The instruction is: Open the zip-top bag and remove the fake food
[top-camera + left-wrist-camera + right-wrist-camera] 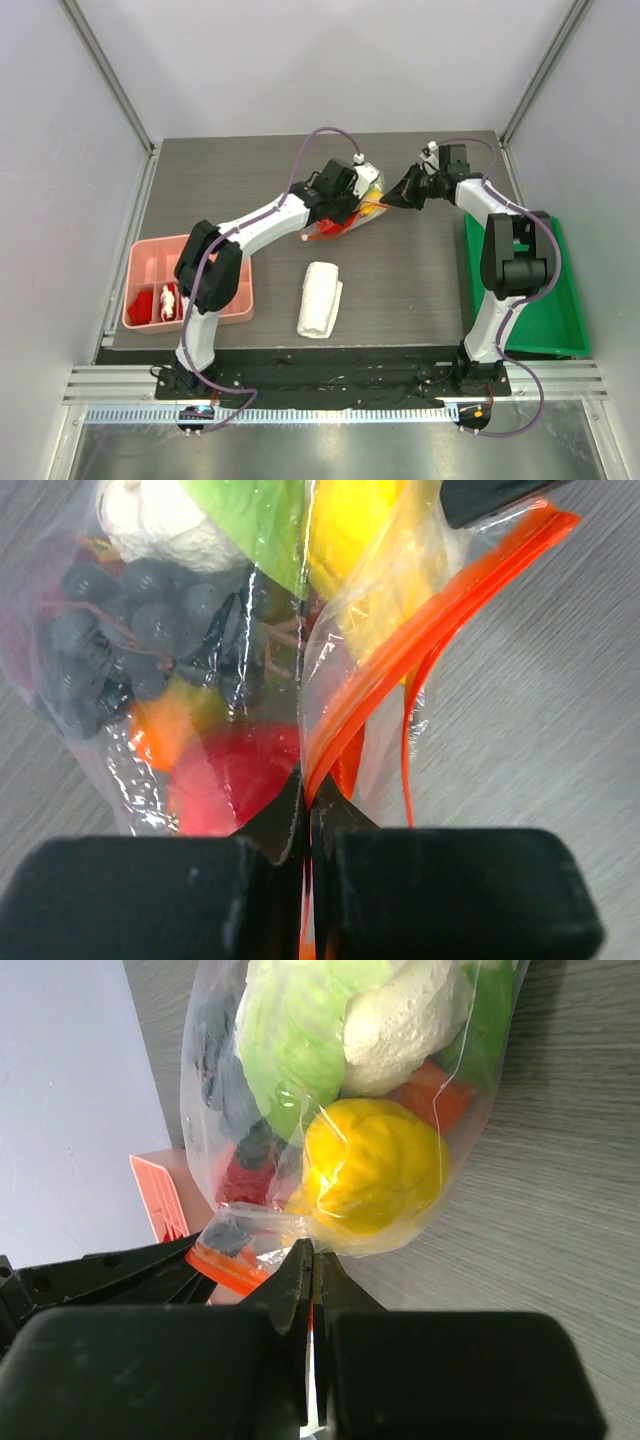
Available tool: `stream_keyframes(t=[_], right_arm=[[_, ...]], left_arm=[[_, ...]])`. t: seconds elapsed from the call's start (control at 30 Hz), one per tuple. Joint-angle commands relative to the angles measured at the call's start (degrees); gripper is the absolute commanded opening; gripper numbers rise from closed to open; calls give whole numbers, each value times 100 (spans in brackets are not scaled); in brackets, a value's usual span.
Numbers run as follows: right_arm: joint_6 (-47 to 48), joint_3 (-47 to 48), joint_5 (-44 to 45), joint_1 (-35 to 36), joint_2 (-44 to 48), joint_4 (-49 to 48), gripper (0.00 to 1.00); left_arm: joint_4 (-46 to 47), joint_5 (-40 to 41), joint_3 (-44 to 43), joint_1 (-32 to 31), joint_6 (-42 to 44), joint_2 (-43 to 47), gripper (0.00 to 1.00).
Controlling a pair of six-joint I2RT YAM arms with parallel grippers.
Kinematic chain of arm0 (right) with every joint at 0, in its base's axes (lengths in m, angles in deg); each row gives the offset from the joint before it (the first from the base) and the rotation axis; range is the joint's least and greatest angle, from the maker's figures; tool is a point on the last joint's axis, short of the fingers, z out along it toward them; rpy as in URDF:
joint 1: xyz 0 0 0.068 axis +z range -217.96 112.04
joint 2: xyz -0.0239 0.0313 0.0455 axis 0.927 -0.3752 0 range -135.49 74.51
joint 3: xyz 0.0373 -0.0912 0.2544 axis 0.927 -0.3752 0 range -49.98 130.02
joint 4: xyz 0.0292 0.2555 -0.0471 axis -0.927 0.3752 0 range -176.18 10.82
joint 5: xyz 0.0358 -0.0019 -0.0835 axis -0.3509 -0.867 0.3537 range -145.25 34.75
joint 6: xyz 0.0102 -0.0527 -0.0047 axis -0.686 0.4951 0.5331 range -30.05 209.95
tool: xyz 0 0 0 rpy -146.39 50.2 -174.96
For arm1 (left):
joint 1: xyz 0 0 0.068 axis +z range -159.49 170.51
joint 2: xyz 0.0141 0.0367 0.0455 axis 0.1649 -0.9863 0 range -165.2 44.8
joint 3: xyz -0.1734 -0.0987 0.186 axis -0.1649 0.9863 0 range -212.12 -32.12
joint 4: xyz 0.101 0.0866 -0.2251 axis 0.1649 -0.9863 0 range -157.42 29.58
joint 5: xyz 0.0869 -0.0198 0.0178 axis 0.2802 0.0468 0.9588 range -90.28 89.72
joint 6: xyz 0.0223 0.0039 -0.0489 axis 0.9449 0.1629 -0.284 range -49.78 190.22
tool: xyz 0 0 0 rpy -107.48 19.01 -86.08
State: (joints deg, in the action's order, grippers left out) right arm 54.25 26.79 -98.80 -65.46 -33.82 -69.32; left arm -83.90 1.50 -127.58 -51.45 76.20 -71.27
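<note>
The clear zip-top bag [366, 196] lies at the back middle of the table between both grippers. Its orange-red zip strip [432, 628] stands partly parted. My left gripper [308, 780] is shut on one side of that strip. My right gripper [312, 1256] is shut on the bag's plastic lip by the strip [226, 1268]. The fake food is inside the bag: dark purple grapes [125, 630], a red piece [235, 772], a yellow piece [370, 1165], a green leafy piece [290, 1050] and a white lumpy piece [400, 1015]. In the top view the left gripper [352, 212] and right gripper [392, 200] meet at the bag's mouth.
A pink compartment tray [236, 300] with small red pieces sits at the front left. A folded white cloth [320, 298] lies in front of the bag. A green bin [548, 300] stands along the table's right edge. Walls enclose the table's back and sides.
</note>
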Motion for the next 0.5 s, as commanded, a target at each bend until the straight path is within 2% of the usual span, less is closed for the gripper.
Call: stream_keyframes(t=[0.0, 0.03, 0.07, 0.1, 0.13, 0.17, 0.2, 0.27, 0.4, 0.47], right_arm=[[403, 1071, 644, 109, -124, 453, 14], [615, 1433, 1438, 188, -292, 867, 21], [783, 1794, 1872, 302, -441, 1280, 30], [915, 2285, 2251, 443, -547, 1902, 47], [960, 2403, 2916, 488, -635, 2100, 53], [916, 2317, 3149, 497, -602, 2206, 63], [855, 2185, 3395, 506, -366, 2199, 67], [636, 1730, 4053, 506, 81, 2155, 73], [354, 519, 4355, 549, 1154, 1778, 73], [301, 234, 4766, 628, 1750, 1776, 73]], left_arm=[[-226, -107, -516, 29, -1184, 366, 0], [-322, -143, -805, 29, -1604, 314, 0], [-376, -369, -981, 29, -1852, 270, 0], [-498, -467, -1140, 29, -2046, 217, 0], [-543, -590, -1481, 29, -2335, 86, 0], [-578, -661, -1615, 29, -2434, 15, 0], [-683, -592, -1738, 29, -2496, -47, 0], [-858, -373, -2176, 29, -2601, -335, 0], [-790, -538, -2258, 29, -2733, -460, 0], [-640, -678, -2240, 21, -2760, -487, 0]])
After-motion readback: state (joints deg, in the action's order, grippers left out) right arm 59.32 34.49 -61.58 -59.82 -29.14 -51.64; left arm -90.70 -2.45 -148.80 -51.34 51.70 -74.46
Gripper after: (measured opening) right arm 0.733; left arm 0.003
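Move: Both hands already pinch the bag's orange zip edge, the left near its middle and the right at its right-hand end. From the left hand the yellow food is about 3 cm ahead, 4 cm right and 6 cm below; the red tomato is some 2 cm ahead, 2 cm left and 5 cm below. From the right hand the yellow food lies about 2 cm ahead, 3 cm left and 6 cm below. The right fingers open wide and let go of the zip edge's end, swinging some 6 cm forward, then back most of that and about 5 cm right, away from the bag, the wrist tipping the fingers steeper down. The left hand keeps its pinch on the zip edge and draws it up about 11 cm and some 5 cm right, its fingers flattening out towards the right. ##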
